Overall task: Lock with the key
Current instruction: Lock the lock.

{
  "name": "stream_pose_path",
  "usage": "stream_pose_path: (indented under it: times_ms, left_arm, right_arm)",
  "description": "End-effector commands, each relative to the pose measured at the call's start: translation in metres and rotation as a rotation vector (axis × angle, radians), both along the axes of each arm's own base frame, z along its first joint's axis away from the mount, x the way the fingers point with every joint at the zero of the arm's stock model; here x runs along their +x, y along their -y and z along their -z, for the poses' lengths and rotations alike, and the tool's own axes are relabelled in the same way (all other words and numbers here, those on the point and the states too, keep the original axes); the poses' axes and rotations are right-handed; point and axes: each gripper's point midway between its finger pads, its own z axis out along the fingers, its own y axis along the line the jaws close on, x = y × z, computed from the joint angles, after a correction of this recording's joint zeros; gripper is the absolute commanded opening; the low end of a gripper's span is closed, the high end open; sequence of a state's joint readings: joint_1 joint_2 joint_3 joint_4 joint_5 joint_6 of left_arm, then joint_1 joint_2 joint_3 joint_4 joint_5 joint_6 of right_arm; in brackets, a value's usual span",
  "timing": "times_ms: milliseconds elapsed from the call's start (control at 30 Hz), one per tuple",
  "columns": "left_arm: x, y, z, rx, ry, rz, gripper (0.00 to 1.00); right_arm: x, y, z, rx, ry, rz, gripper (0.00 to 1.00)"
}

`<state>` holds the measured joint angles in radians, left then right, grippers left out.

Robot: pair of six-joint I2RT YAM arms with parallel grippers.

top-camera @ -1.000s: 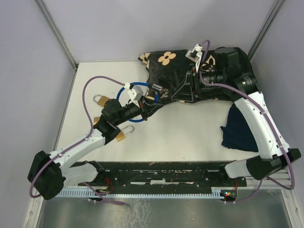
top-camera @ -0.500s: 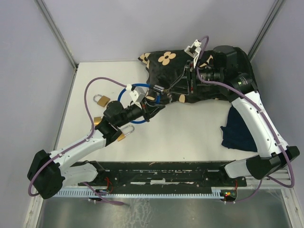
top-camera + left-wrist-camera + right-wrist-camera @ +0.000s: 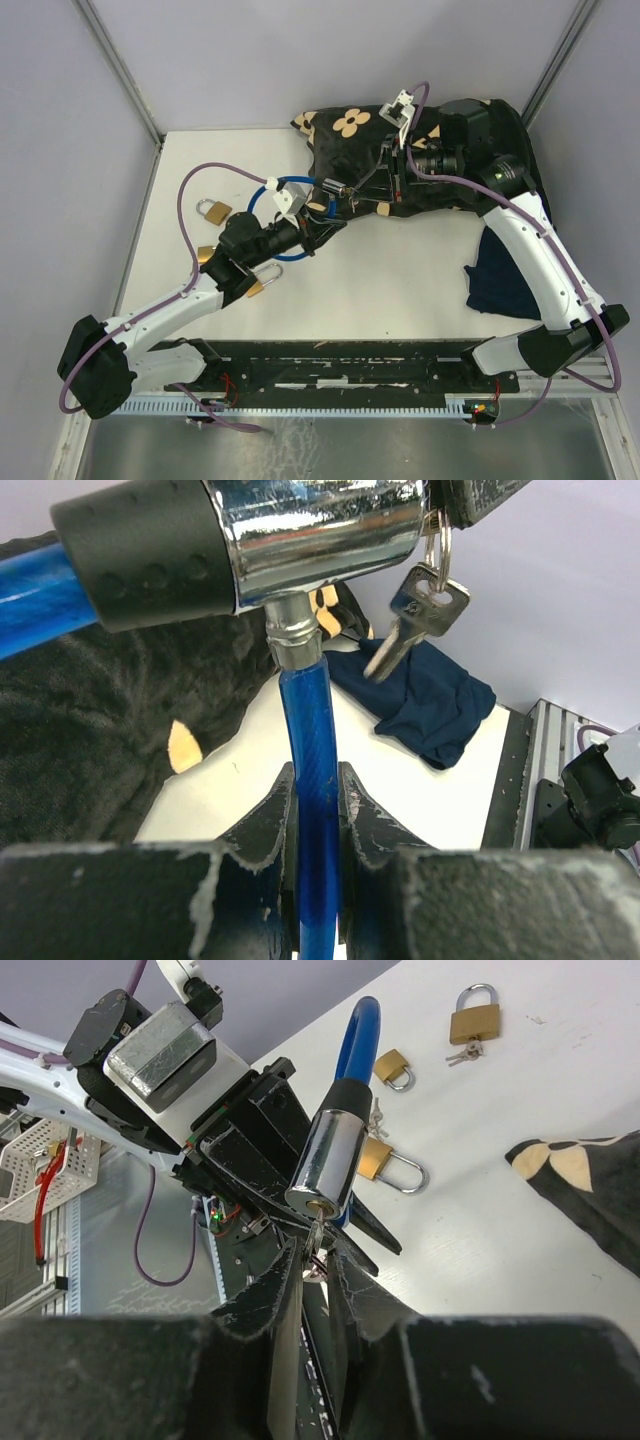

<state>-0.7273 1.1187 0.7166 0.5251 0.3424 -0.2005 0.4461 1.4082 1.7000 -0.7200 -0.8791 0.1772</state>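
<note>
My left gripper (image 3: 315, 780) is shut on the blue cable (image 3: 310, 730) of a cable lock and holds it off the table. The lock's chrome body (image 3: 320, 530) sits above the fingers. In the right wrist view the chrome cylinder (image 3: 330, 1160) faces me, with the key (image 3: 316, 1235) stuck in its keyhole. My right gripper (image 3: 315, 1260) is closed round the key's head. A spare key (image 3: 415, 615) dangles from the ring. From above, the right gripper (image 3: 365, 188) meets the lock (image 3: 340, 190) behind the left gripper (image 3: 318, 222).
Three brass padlocks (image 3: 474, 1022) (image 3: 392, 1065) (image 3: 385, 1165) lie on the white table to the left. A black flowered cloth (image 3: 360, 130) covers the back. A dark blue cloth (image 3: 505, 275) lies at the right. Metal posts stand at the back corners.
My right gripper has moved left to the lock's end, and its fingers have closed in on the key. The left arm has stayed put with the cable.
</note>
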Motion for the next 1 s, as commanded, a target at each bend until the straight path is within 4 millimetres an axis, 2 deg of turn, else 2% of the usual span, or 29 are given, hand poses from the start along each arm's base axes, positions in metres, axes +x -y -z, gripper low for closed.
stream_pose_path:
  times_ms: [0, 267, 400, 600, 733, 867, 967]
  left_arm:
    - [-0.003, -0.005, -0.052, -0.073, 0.16, -0.016, 0.03]
    - [-0.001, -0.007, -0.054, -0.052, 0.202, -0.044, 0.03]
    - [0.002, -0.012, -0.059, -0.039, 0.249, -0.085, 0.03]
    - [0.015, -0.021, -0.068, -0.006, 0.334, -0.177, 0.03]
    - [0.025, -0.027, -0.07, 0.024, 0.391, -0.243, 0.03]
    - [0.032, -0.034, -0.07, 0.042, 0.449, -0.304, 0.03]
    - [0.037, -0.038, -0.071, 0.063, 0.484, -0.341, 0.03]
  right_arm:
    - [-0.001, -0.002, -0.018, 0.036, 0.036, 0.003, 0.2]
    - [-0.003, -0.006, -0.01, 0.056, -0.045, -0.003, 0.05]
    - [-0.003, -0.011, -0.002, 0.08, -0.134, -0.009, 0.02]
    - [0.0, -0.022, 0.011, 0.172, -0.397, -0.015, 0.01]
    - [0.002, -0.028, 0.012, 0.242, -0.562, -0.005, 0.02]
    - [0.008, -0.032, 0.004, 0.348, -0.735, 0.019, 0.02]
    - [0.017, -0.033, 0.014, 0.388, -0.857, 0.057, 0.02]
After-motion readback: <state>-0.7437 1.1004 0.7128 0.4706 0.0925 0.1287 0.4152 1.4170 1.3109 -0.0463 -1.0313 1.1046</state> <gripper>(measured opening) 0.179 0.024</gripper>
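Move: The key is already at the lock's keyhole, between my right fingertips: about 1 cm to the left of my right hand, level and neither ahead nor back. The lock's middle is some 5 cm to that hand's left and 1 cm below, and the spare key hangs about 3 cm down and 1 cm left. From my left hand, which holds the blue cable, the key is roughly 6 cm up, 3 cm right and 2 cm ahead. I shut my right fingers onto the key. Then I roll that wrist some 40 degrees, clockwise looking left along the fingers at the lock, while the hand drifts left and down about 3 cm. My left hand keeps its pinch on the cable below the lock and swings forward and left, about 5 cm, turning counter-clockwise and rolling the lock against the key's turn. ##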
